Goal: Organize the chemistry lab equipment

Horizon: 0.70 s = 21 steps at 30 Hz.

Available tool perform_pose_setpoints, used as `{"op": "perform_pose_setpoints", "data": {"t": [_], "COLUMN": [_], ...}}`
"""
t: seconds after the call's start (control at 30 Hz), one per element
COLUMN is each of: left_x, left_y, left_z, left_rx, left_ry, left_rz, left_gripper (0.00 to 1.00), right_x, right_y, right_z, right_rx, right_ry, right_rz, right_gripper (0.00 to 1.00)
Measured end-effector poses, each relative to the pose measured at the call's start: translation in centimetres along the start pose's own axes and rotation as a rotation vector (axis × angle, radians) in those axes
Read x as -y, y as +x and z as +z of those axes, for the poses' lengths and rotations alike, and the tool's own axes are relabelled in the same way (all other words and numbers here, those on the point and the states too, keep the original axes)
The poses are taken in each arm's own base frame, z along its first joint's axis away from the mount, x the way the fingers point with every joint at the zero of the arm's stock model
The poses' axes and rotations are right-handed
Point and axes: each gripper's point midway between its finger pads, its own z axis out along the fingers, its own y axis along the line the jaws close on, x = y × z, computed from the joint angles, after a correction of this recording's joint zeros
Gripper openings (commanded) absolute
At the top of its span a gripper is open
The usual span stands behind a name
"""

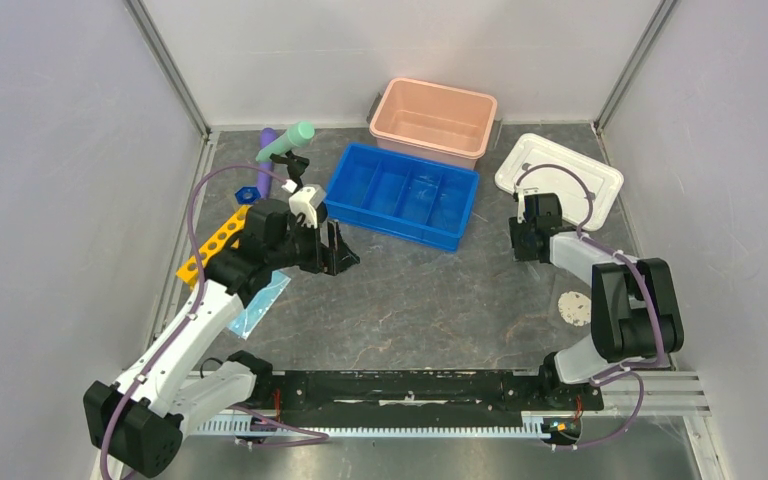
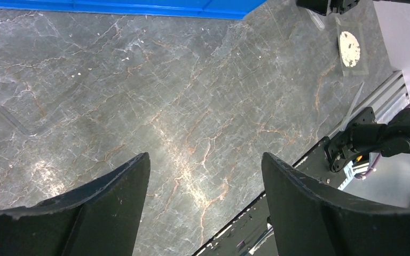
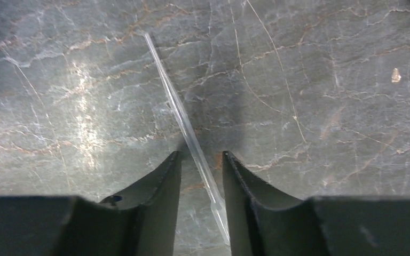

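Observation:
A thin clear rod (image 3: 176, 104) lies on the grey table and runs slantwise between the fingers of my right gripper (image 3: 202, 156), whose jaws stand narrowly apart on either side of it. From above, the right gripper (image 1: 526, 240) is low, just in front of the white lid. My left gripper (image 1: 338, 250) is open over bare table (image 2: 205, 162), holding nothing. At the left are the yellow holed rack (image 1: 215, 240), a mint-green tube (image 1: 287, 140), a purple tube (image 1: 266, 150), the black clamp stand (image 1: 295, 165), a small blue hexagonal ring and the light-blue mask (image 1: 260, 305).
The blue divided tray (image 1: 392, 232) sits at the middle back, with the pink bin (image 1: 425, 145) behind it and the white lid (image 1: 560, 175) to the right. A pale round disc in clear wrap (image 1: 573, 307) lies near the right arm's base.

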Motion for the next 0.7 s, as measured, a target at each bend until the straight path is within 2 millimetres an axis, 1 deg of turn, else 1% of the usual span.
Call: {"op": "perform_pose_setpoints", "data": {"t": [0.13,0.17,0.23,0.5,0.57,0.7], "left_x": [-0.2,-0.3,-0.5,-1.1,-1.1,-1.2], "left_y": [0.0,-0.1,-0.1,0.0,0.0,0.0], "left_z": [0.0,0.0,0.0,-0.2,-0.2,-0.2], "left_rx": [0.003,0.004,0.007,0.008,0.01,0.01], "left_ry": [-0.011,-0.016,-0.029,-0.062,-0.065,-0.069], "left_rz": [0.001,0.001,0.001,-0.002,-0.002,-0.002], "left_gripper": [0.84,0.84,0.84,0.85,0.85,0.86], "right_x": [-0.2,-0.2,-0.3,-1.2,-1.5,-2.2], "right_y": [-0.3,-0.3,-0.3,-0.7,-1.0,-2.4], "right_z": [0.3,0.3,0.3,0.0,-0.4,-2.1], "right_rx": [0.012,0.012,0.012,0.027,0.04,0.105], "right_ry": [-0.008,-0.009,-0.016,-0.062,-0.077,-0.121], "right_rz": [0.0,-0.002,0.002,0.037,0.052,0.088], "right_gripper": [0.11,0.06,0.0,0.0,0.0,0.0]}}
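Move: The glass pipette already lies between the open right fingers, its middle about 1 cm ahead of them and 1 cm lower. From the right hand, the blue tray's middle is about 14 cm ahead and 26 cm to the left, the white lid some 16 cm ahead and 10 cm to the right, and the bagged white disc roughly 13 cm back and 13 cm to the right. From the left hand, the pipette is about 35 cm to the right, 5 cm ahead and 18 cm down. Keep the right gripper low over the table and shut its fingers fully, pinching the pipette's thin glass shaft. Then, holding the grip, lift it about 3 cm while drifting some 2.5 cm left towards the blue tray, rolling the wrist so its left side rises roughly 10 degrees and letting the fingertips tip slightly up. ##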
